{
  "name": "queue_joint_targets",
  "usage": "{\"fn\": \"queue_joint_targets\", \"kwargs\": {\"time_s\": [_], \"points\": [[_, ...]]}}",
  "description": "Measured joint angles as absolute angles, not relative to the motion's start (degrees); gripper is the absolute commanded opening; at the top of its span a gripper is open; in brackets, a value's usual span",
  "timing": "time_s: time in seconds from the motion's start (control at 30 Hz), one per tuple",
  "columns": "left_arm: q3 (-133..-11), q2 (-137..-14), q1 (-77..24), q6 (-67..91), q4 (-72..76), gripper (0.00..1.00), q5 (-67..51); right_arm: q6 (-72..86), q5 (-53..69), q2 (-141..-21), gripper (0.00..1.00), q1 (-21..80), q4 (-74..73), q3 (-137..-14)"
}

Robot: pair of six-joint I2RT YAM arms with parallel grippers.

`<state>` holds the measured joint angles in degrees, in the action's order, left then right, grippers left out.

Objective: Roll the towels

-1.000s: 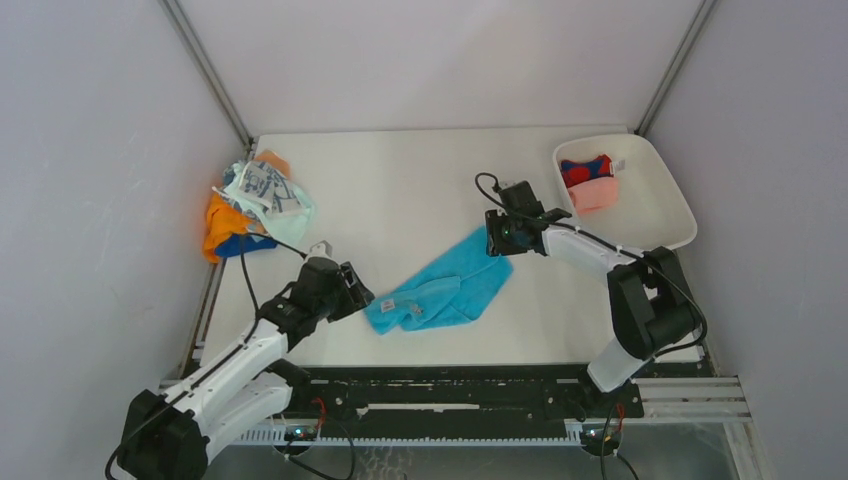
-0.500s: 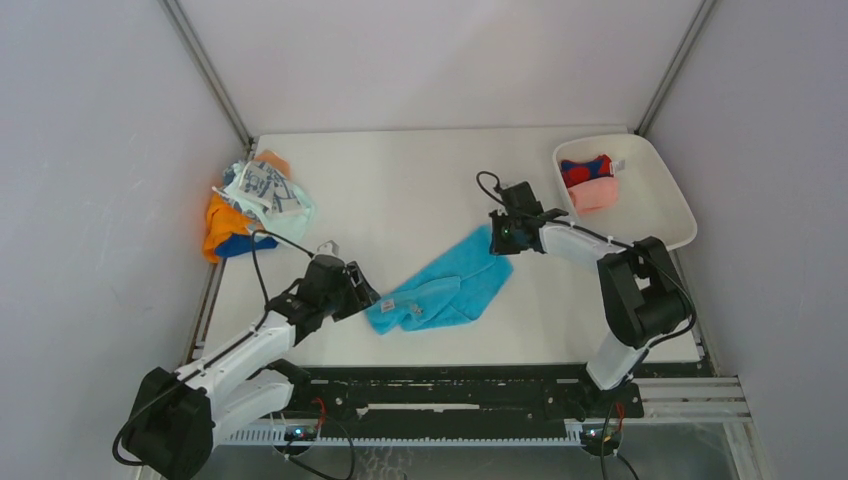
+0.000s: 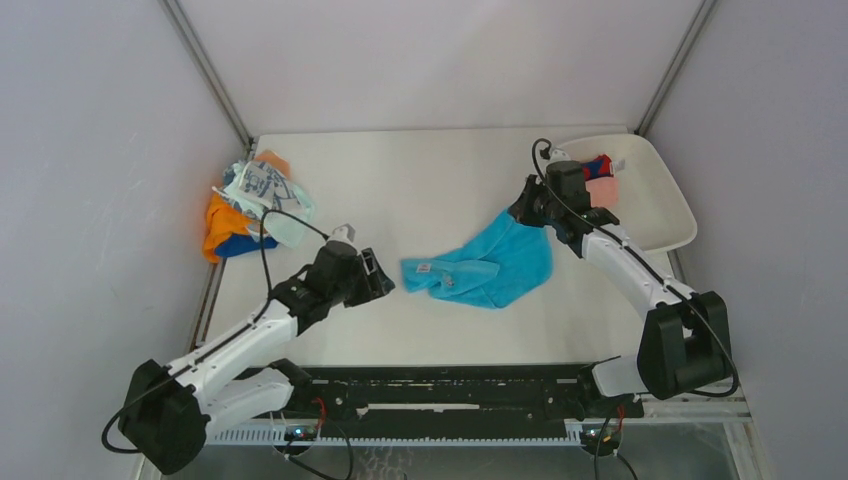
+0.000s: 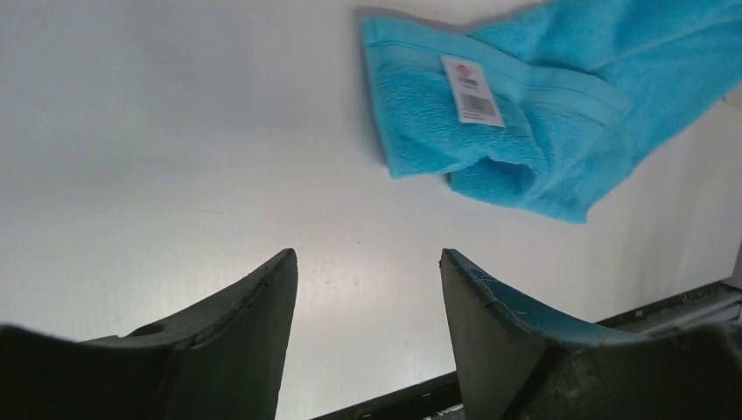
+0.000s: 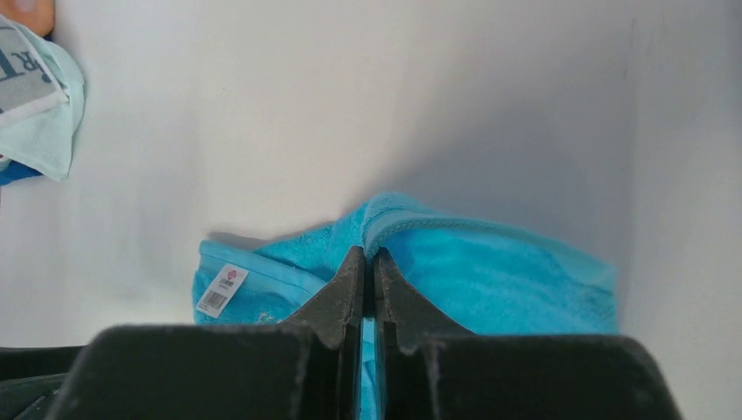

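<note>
A bright blue towel (image 3: 490,265) lies crumpled mid-table, its white label (image 4: 472,90) facing up at its left end. My right gripper (image 3: 522,212) is shut on the towel's far right corner and holds that corner up off the table; in the right wrist view the fingers (image 5: 368,254) pinch a fold of blue cloth (image 5: 490,271). My left gripper (image 3: 385,283) hovers open just left of the towel's labelled end, with only bare table between its fingers (image 4: 367,258). More towels sit in a heap (image 3: 250,205) at the far left.
The white tray (image 3: 660,215) at the far right holds a red-and-blue towel (image 3: 598,166) and a pink one (image 3: 603,190), partly hidden by my right wrist. A pale mint towel (image 5: 39,122) shows at the right wrist view's left edge. Grey walls close in both sides.
My right gripper has shut on the blue towel's corner and pulled it back and right towards the tray, dragging the towel along. My left arm has followed to the right, still open.
</note>
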<state>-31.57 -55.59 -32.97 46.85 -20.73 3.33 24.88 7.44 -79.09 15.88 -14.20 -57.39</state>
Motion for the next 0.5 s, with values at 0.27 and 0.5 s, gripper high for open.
{"fn": "queue_joint_targets", "kwargs": {"time_s": [0.27,0.5], "points": [[-43.6,-68.6,-39.0,46.9,-19.5,0.66,3.4,25.1,8.2,-79.7,0.0,16.1,-14.5,-57.4],[-54.6,-84.9,-42.4,47.0,-16.7,0.65,2.3,25.1,8.3,-79.7,0.0,16.2,-14.6,-57.3]]}}
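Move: The blue towel's tagged end lies some 10 cm to the left hand's right, about 5 cm ahead and roughly 5 cm below it. The towel's round patch is about 5 cm to the right of the tag and 3 cm nearer the base; the stacked towels sit about 30 cm to the left hand's left, 19 cm ahead. From the right hand, already pinching the towel's raised far edge, the tagged end is about 19 cm left, 9 cm back and 13 cm below. Rightward and somewhat forward, about 11 cm across and 5 cm out, the left hand swings over to the tagged end of the blue towel, rising nearly 3 cm on the way before starting down again. Its wrist turns about 10 degrees clockwise and its fingers stay open; the right hand holds almost still, keeping its pinch on the far edge. ##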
